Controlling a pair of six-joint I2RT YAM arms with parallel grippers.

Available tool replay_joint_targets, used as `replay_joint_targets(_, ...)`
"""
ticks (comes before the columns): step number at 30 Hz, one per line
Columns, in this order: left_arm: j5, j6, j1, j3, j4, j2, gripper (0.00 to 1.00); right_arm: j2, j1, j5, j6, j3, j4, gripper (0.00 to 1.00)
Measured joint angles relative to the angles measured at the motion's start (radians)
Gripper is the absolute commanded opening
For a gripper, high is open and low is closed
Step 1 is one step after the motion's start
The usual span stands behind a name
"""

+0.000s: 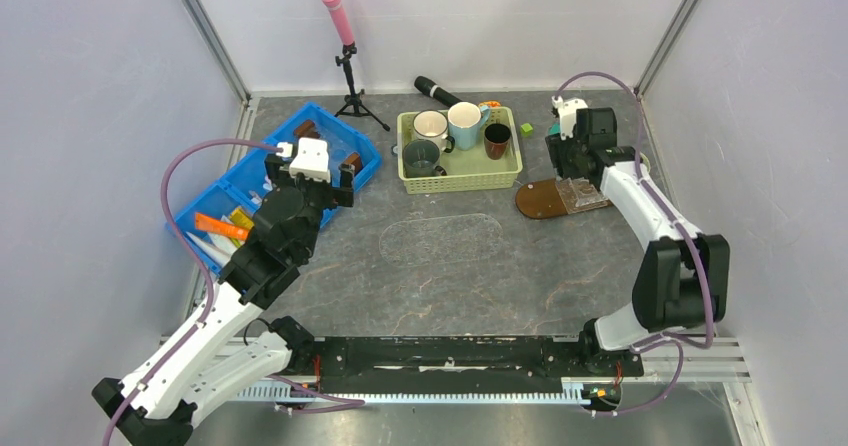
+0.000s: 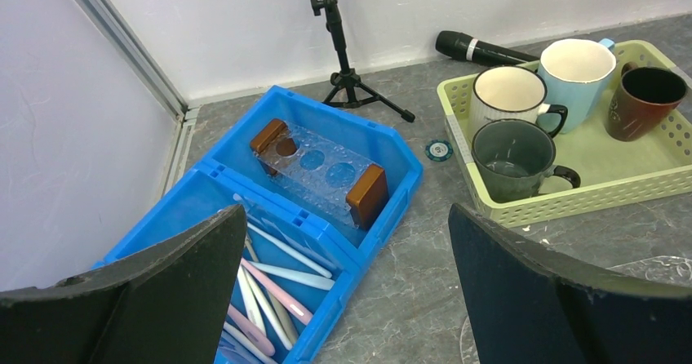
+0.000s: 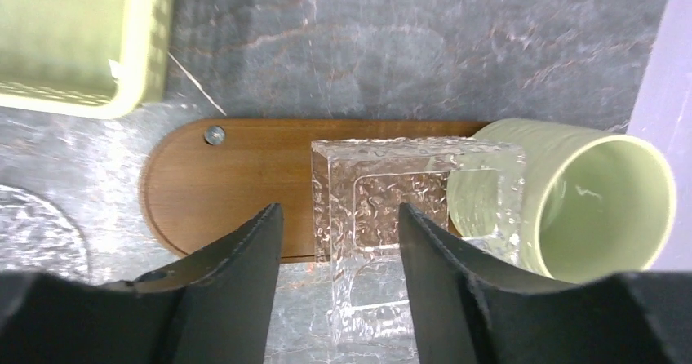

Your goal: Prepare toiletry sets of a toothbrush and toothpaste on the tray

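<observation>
The tray [image 3: 228,180], a dark-brown wooden oval, lies at the right of the table [image 1: 540,202]. A clear textured holder [image 3: 408,188] rests across its near edge. My right gripper [image 3: 339,217] stands open over this holder, its fingers apart from it on both sides [image 1: 575,171]. Pale and pink toothbrushes [image 2: 277,286] lie in the middle compartment of the blue bin [image 2: 392,172]. An orange toothpaste tube [image 1: 222,226] lies in the bin's left part. My left gripper [image 2: 347,210] hangs wide open above the bin's edge [image 1: 311,171], holding nothing.
A pale green cup [image 3: 587,201] lies against the clear holder's right end. The green basket [image 1: 460,174] holds several mugs. A clear holder with brown ends [image 2: 318,172] sits in the bin's far compartment. A clear oval plate [image 1: 442,238], a microphone [image 1: 437,90] and a tripod [image 1: 350,91] are also here.
</observation>
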Motion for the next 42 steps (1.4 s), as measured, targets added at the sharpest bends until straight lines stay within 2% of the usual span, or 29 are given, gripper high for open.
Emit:
replay_joint_targets(6, -0.014, -0.014, 0.001, 0.000, 0.000, 0.026, 1.00, -0.144, 0.000, -0.088, 0.050, -0.007, 0.064, 0.78)
replay_joint_targets(11, -0.082, -0.053, 0.016, 0.013, -0.028, 0.084, 1.00, -0.266, 0.000, -0.186, 0.109, -0.090, 0.170, 0.88)
replay_joint_targets(14, -0.112, -0.112, 0.065, 0.046, -0.095, 0.132, 1.00, -0.312, 0.000, -0.239, 0.161, -0.161, 0.240, 0.91)
replay_joint_targets(16, -0.107, -0.174, 0.146, 0.065, -0.153, 0.152, 1.00, -0.339, 0.000, -0.269, 0.207, -0.216, 0.290, 0.98)
replay_joint_targets(20, -0.075, -0.311, 0.373, 0.072, -0.267, 0.156, 1.00, -0.370, -0.002, -0.313, 0.300, -0.296, 0.368, 0.98)
replay_joint_targets(23, -0.072, -0.393, 0.481, 0.072, -0.332, 0.158, 1.00, -0.373, -0.004, -0.355, 0.356, -0.322, 0.417, 0.98)
replay_joint_targets(30, -0.073, -0.518, 0.667, 0.075, -0.417, 0.254, 1.00, -0.344, -0.005, -0.488, 0.466, -0.357, 0.510, 0.98)
replay_joint_targets(37, -0.077, -0.589, 0.807, 0.075, -0.427, 0.358, 1.00, -0.343, -0.005, -0.538, 0.477, -0.361, 0.512, 0.98)
replay_joint_targets(42, -0.052, -0.644, 0.878, 0.075, -0.408, 0.471, 0.90, -0.378, -0.006, -0.538, 0.475, -0.361, 0.509, 0.98)
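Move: To the left hand's left by about 25 cm, almost level in reach and some 27 cm down, the orange toothpaste lies atop other tubes in the blue bin; the yellow toothpaste is about 4 cm nearer and 3 cm farther out, the toothbrushes roughly 10 cm ahead and 13 cm left of the hand. The right hand's fingers straddle the clear box's left wall, its middle 4 cm right and 7 cm below; the green mug sits about 13 cm right. Swinging left and down over the blue bin, the left hand covers about 24 cm sideways and 17 cm of drop, turning some 65 degrees counter-clockwise with the open fingers tipping down and its left side dipping, towards the toothpaste. The right hand rises clear of the clear box, then goes left about 10 cm and slightly back, fingers opening wide, left side rolling up about 40 degrees. ##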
